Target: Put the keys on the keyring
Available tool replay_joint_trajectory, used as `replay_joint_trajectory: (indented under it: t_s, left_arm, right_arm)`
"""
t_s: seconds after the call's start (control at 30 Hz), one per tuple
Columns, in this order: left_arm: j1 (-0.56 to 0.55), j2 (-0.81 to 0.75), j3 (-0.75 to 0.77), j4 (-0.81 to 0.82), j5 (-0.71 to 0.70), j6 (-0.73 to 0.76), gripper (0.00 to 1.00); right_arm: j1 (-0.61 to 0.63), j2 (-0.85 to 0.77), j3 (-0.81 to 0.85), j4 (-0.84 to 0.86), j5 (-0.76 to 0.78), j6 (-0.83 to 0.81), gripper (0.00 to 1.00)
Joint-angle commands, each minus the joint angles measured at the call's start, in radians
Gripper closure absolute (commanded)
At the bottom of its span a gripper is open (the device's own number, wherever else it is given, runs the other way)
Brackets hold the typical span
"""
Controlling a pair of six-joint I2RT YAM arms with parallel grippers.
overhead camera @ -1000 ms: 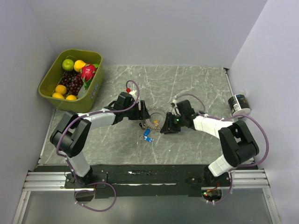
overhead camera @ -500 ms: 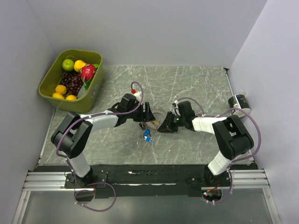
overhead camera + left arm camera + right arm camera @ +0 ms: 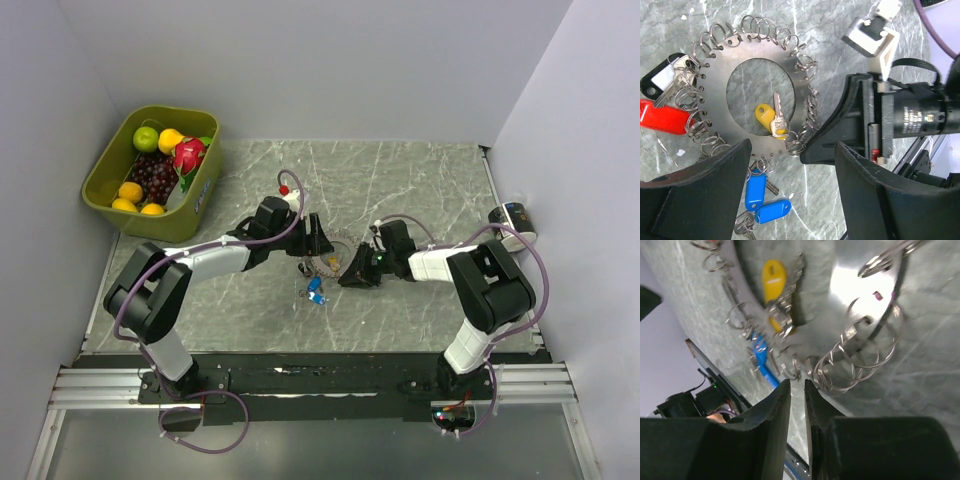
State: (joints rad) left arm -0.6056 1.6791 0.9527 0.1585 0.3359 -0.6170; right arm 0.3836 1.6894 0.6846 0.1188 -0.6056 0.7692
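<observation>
The keyring [image 3: 326, 262] is a flat silvery disc [image 3: 720, 75] with a big hole and several small split rings round its rim. A yellow key [image 3: 767, 114] lies in the hole. A red key [image 3: 662, 117] and a black key [image 3: 657, 80] hang at its left rim, and two blue keys [image 3: 756, 190] lie just off the lower rim. My left gripper [image 3: 794, 170] is open and empty above the ring's upper left edge. My right gripper [image 3: 797, 382] is nearly closed, its tips closing on a small split ring on the rim near the yellow key [image 3: 774, 277].
A green bin [image 3: 100, 175] of fruit stands at the back left. A small black-and-white cylinder [image 3: 512, 222] sits at the right edge. Grey walls close in the marble table on three sides. The two grippers' tips are very close over the ring.
My right gripper has come down to the keyring's rim. My left gripper has shifted slightly right over the ring. The keys have stayed put.
</observation>
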Motion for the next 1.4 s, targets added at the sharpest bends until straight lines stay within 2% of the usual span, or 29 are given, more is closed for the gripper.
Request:
replay_joint_trajectory:
  t_s: [0.0, 0.2, 0.23, 0.33, 0.53, 0.8, 1.03, 1.2, 1.37]
  left_arm:
    - [-0.003, -0.035, 0.038, 0.019, 0.014, 0.005, 0.27]
    - [-0.003, -0.048, 0.023, 0.022, 0.005, 0.010, 0.27]
    - [-0.003, -0.050, 0.021, 0.024, 0.005, 0.008, 0.27]
    - [-0.003, -0.053, 0.014, 0.024, 0.005, 0.007, 0.27]
    - [-0.002, -0.064, 0.000, 0.021, -0.008, 0.011, 0.27]
    - [-0.003, -0.062, -0.022, 0.038, -0.012, 0.008, 0.27]
    - [-0.003, -0.058, -0.012, 0.015, -0.040, 0.028, 0.27]
    - [-0.003, -0.088, -0.018, 0.001, -0.095, 0.036, 0.28]
    - [-0.003, -0.156, -0.054, 0.015, -0.153, 0.037, 0.30]
  right_arm:
    - [-0.011, 0.050, 0.029, 0.028, 0.017, -0.008, 0.74]
    - [-0.017, 0.072, -0.003, 0.116, 0.004, 0.001, 0.80]
    - [-0.017, 0.059, -0.008, 0.126, 0.006, -0.005, 0.88]
    - [-0.017, 0.032, 0.003, 0.089, 0.035, -0.037, 1.00]
    - [-0.018, -0.069, 0.030, -0.016, 0.127, -0.151, 1.00]
    - [0.003, -0.158, 0.127, -0.266, 0.271, -0.323, 1.00]
    - [0.138, -0.194, 0.248, -0.458, 0.588, -0.436, 1.00]
    - [0.159, -0.281, 0.299, -0.502, 0.662, -0.461, 1.00]
    - [0.158, -0.408, 0.294, -0.450, 0.636, -0.510, 1.00]
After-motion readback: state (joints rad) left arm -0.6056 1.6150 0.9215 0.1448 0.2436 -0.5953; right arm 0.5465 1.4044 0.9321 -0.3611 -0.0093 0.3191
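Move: Just beyond the right hand's narrowly parted fingertips is a small wire ring on the keyring's near rim, about 1 cm ahead, 1 cm left and 1 cm below. The keyring's middle is some 6 cm ahead and 1 cm left, the yellow key in its opening about 5 cm ahead and 2 cm left, and the loose blue key 3 cm back and 5 cm left, all 1 to 2 cm lower. From the left hand that wire ring lies roughly 8 cm back, 4 cm right and 8 cm below. Edging forward and slightly down by about 1 cm, the right hand shuts its fingers on the small wire ring at the keyring's near rim. Still pinching, it then lifts nearly 9 cm, drawing right and forward as it rises, while the wrist swings some 40 degrees so the left-pointing fingers end up pointing down and forward-left. ##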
